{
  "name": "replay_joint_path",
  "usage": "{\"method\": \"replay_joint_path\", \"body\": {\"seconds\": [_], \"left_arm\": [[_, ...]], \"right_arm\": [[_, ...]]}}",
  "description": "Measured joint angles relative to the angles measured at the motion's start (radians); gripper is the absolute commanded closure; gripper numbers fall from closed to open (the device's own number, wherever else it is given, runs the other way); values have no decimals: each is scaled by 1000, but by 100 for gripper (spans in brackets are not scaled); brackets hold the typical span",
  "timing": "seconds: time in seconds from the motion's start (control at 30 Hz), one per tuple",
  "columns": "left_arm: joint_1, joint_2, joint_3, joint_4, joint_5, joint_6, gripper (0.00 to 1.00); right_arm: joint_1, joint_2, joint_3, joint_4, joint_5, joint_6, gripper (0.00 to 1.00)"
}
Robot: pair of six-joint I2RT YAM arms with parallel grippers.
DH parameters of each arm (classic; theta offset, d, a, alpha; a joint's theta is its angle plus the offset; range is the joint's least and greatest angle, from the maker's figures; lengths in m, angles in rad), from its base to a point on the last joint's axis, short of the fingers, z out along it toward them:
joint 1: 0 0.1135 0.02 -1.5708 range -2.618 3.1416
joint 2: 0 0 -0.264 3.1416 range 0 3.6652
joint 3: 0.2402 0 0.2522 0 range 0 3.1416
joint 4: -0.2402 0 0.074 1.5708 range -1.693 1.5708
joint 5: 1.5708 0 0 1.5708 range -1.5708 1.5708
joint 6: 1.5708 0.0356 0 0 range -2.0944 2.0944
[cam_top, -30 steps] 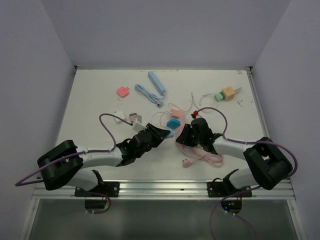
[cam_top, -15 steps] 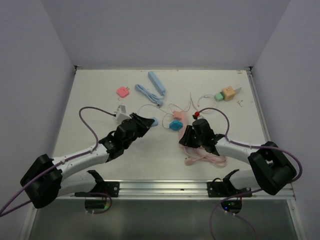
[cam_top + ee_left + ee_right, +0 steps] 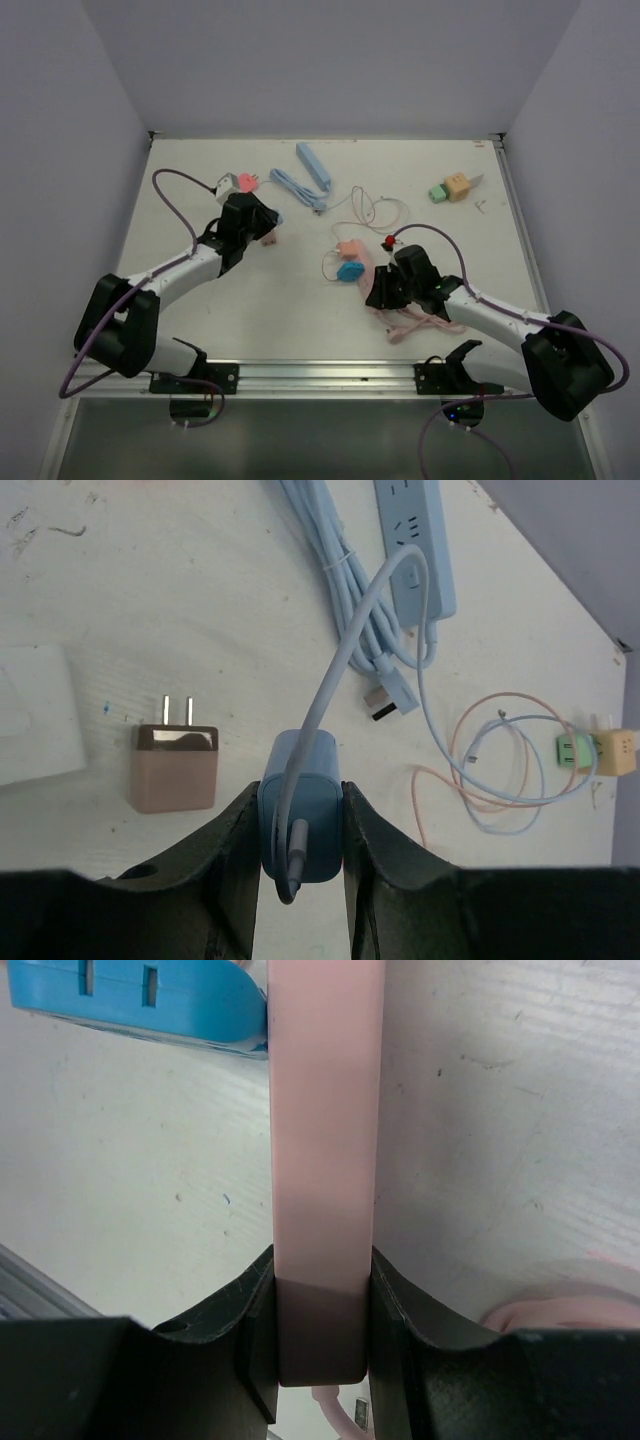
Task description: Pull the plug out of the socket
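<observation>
My left gripper [image 3: 264, 224] is at the far left of the table, shut on a blue plug [image 3: 300, 815] whose blue cable [image 3: 345, 655] loops up from it. The plug hangs free between the fingers [image 3: 232, 825], in no socket. My right gripper [image 3: 379, 289] is shut on the near end of a pink socket strip [image 3: 325, 1130], which lies on the table [image 3: 290, 300] near the middle [image 3: 349, 249]. A blue adapter [image 3: 140, 1000] sits against the strip's far end, also in the top view [image 3: 350, 271].
A brown charger [image 3: 172, 768] lies prongs up beside the left gripper, a white adapter [image 3: 35, 725] left of it. A light blue power strip [image 3: 313, 166] and coiled cable [image 3: 290, 184] lie at the back. Green and yellow cubes [image 3: 452, 188] lie far right. A pink cable coil [image 3: 412, 321] lies under my right arm.
My left gripper has pulled away to the far left with the blue plug, well apart from the pink strip. My right gripper has drawn the pink strip slightly right and nearer.
</observation>
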Motion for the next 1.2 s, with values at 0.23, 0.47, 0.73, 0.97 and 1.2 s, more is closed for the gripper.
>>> {"method": "replay_joint_path", "body": {"seconds": [0.23, 0.47, 0.73, 0.97, 1.2], "left_arm": [[72, 219, 74, -13, 63, 54, 100], [115, 325, 129, -21, 110, 87, 84], [121, 319, 124, -16, 151, 104, 45], [125, 168, 50, -26, 175, 104, 5], [116, -55, -24, -29, 254, 116, 4]], "right_arm": [[0, -79, -15, -36, -101, -44, 100], [0, -120, -15, -40, -116, -61, 100], [0, -118, -16, -42, -118, -61, 100], [0, -117, -16, -42, -119, -61, 100], [0, -100, -16, -31, -119, -61, 100]]}}
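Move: The left gripper holds the light-blue plug in the air; its set-down spot is about 3 cm ahead, 2 cm left and 8 cm below. Nearly against that spot sits the brown plug, some 2 cm ahead of the gripper and 4 cm left; the white plug lies 3 cm ahead and 11 left, the blue cord's plug 9 ahead and 9 right, all down on the table. From the right gripper, holding the pink strip, the spot is roughly 17 cm ahead and 26 left. Lower the left gripper about 8 cm, easing a little forward and left and tipping some 10 degrees further down, to set the held light-blue plug on the table right of the brown plug. Open the fingers wide there, then lift about 8 cm clear and draw back. Meanwhile keep the right grip on the pink strip, shifting it 2 cm back and up, then hold. ##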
